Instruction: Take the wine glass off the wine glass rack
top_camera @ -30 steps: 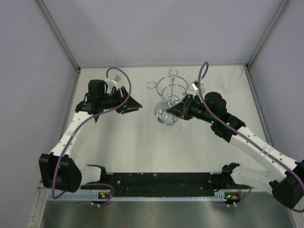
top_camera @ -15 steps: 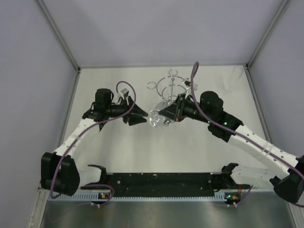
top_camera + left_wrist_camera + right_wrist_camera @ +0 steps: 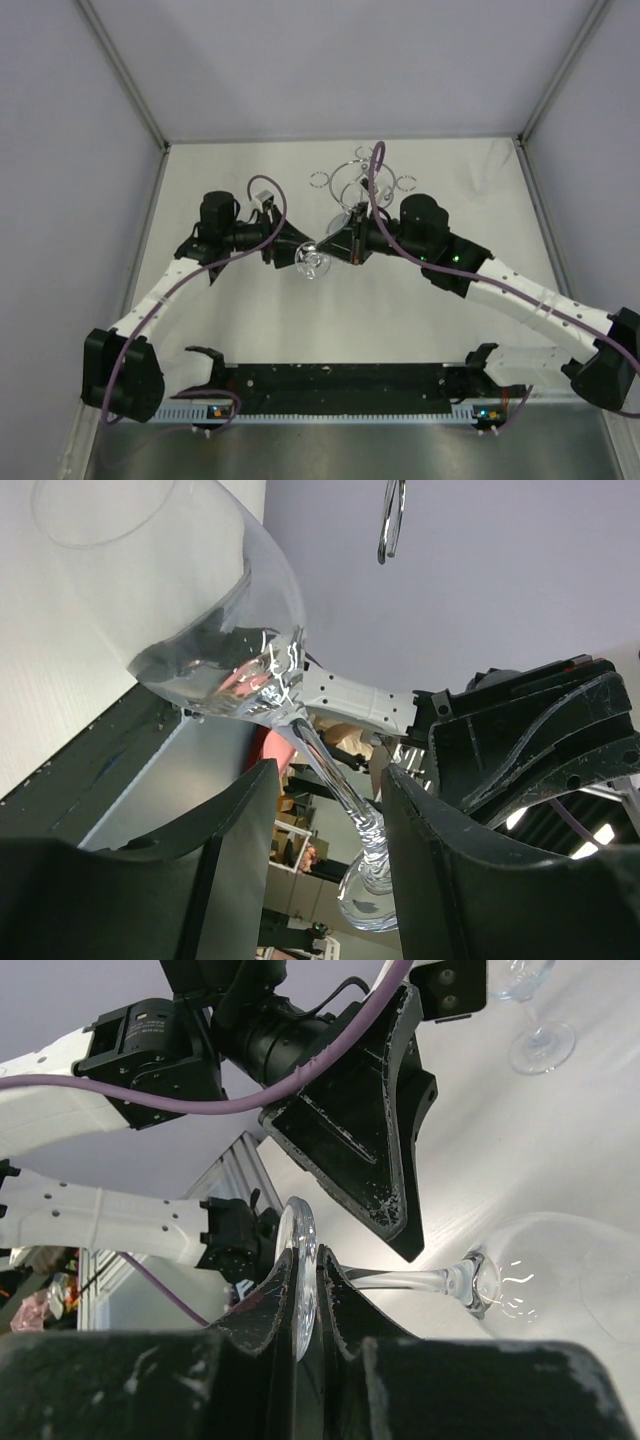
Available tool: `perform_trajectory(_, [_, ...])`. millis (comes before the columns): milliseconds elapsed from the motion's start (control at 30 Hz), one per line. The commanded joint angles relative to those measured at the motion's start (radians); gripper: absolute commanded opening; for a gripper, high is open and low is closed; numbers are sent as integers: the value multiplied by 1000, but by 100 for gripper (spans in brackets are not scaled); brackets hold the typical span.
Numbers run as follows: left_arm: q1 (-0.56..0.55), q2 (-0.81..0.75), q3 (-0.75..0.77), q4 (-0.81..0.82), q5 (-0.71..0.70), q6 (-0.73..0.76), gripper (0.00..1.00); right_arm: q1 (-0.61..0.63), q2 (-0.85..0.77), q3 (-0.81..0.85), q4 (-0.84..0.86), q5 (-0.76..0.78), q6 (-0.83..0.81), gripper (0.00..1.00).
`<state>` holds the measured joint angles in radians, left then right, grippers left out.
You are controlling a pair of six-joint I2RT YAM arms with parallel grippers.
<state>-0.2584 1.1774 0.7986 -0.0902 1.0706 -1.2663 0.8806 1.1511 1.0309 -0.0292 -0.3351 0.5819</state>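
Observation:
The clear wine glass (image 3: 310, 263) hangs in the air upside down, off the wine glass rack (image 3: 360, 178), between my two grippers. My right gripper (image 3: 336, 248) is shut on the glass's round foot (image 3: 300, 1228), which stands edge-on between its fingers. The stem (image 3: 410, 1280) runs right to the bowl (image 3: 565, 1270). My left gripper (image 3: 330, 778) is open, with a finger (image 3: 240, 810) on each side of the stem (image 3: 345, 792) and gaps showing. The bowl (image 3: 190, 600) lies just beyond its fingertips. The left gripper's black fingers (image 3: 365, 1135) hang over the stem.
The chrome rack stands at the back middle of the table, behind the right gripper; one of its rings (image 3: 392, 520) shows overhead. A second clear glass (image 3: 535, 1020) shows at the top right of the right wrist view. Grey walls (image 3: 80, 150) enclose the table.
My right gripper has carried the glass left and forward, away from the rack. My left gripper has moved right to meet it, and its fingers now straddle the stem.

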Motion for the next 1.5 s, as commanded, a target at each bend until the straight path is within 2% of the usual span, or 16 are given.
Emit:
perform_trajectory(0, [-16,-41,-25,83,29,-50,51,23,10,78,133,-13,-57,0])
perform_trajectory(567, [-76,-50,-39,158,28,-71,50,75,65,135,140,-10,-152,0])
perform_trajectory(633, [-76,-48,-42,159,28,-67,46,80,64,133,140,-12,-154,0])
perform_trajectory(800, [-76,-44,-50,184,31,-67,24,89,49,121,138,-18,-165,0])
perform_trajectory(1100, [-76,-41,-47,208,34,-61,0,113,24,61,130,-28,-189,0])
perform_trajectory(1333, [-77,-48,-39,193,34,-25,0,120,-16,20,88,-28,-197,0])
perform_trajectory(1467, [-79,-76,-53,109,42,50,0,118,-40,0,66,-22,-192,9])
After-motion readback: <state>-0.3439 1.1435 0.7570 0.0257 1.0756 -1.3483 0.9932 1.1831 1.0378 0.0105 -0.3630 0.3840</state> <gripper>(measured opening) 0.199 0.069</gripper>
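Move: The wine glass is still held by its foot in the right fingers; the middle of its stem lies about 5 cm to the right of the open left hand, level in reach and height, and some 4 cm ahead of the right hand, 1 cm left and 2 cm lower. From the left hand the bowl sits about 6 cm ahead, 7 cm right and 4 cm lower, and the rack 10 cm ahead, 14 cm right and 10 cm lower. Left fingers pinch the stem, easing 2 cm back and right, while right brings wine glass 4 cm back-left. ##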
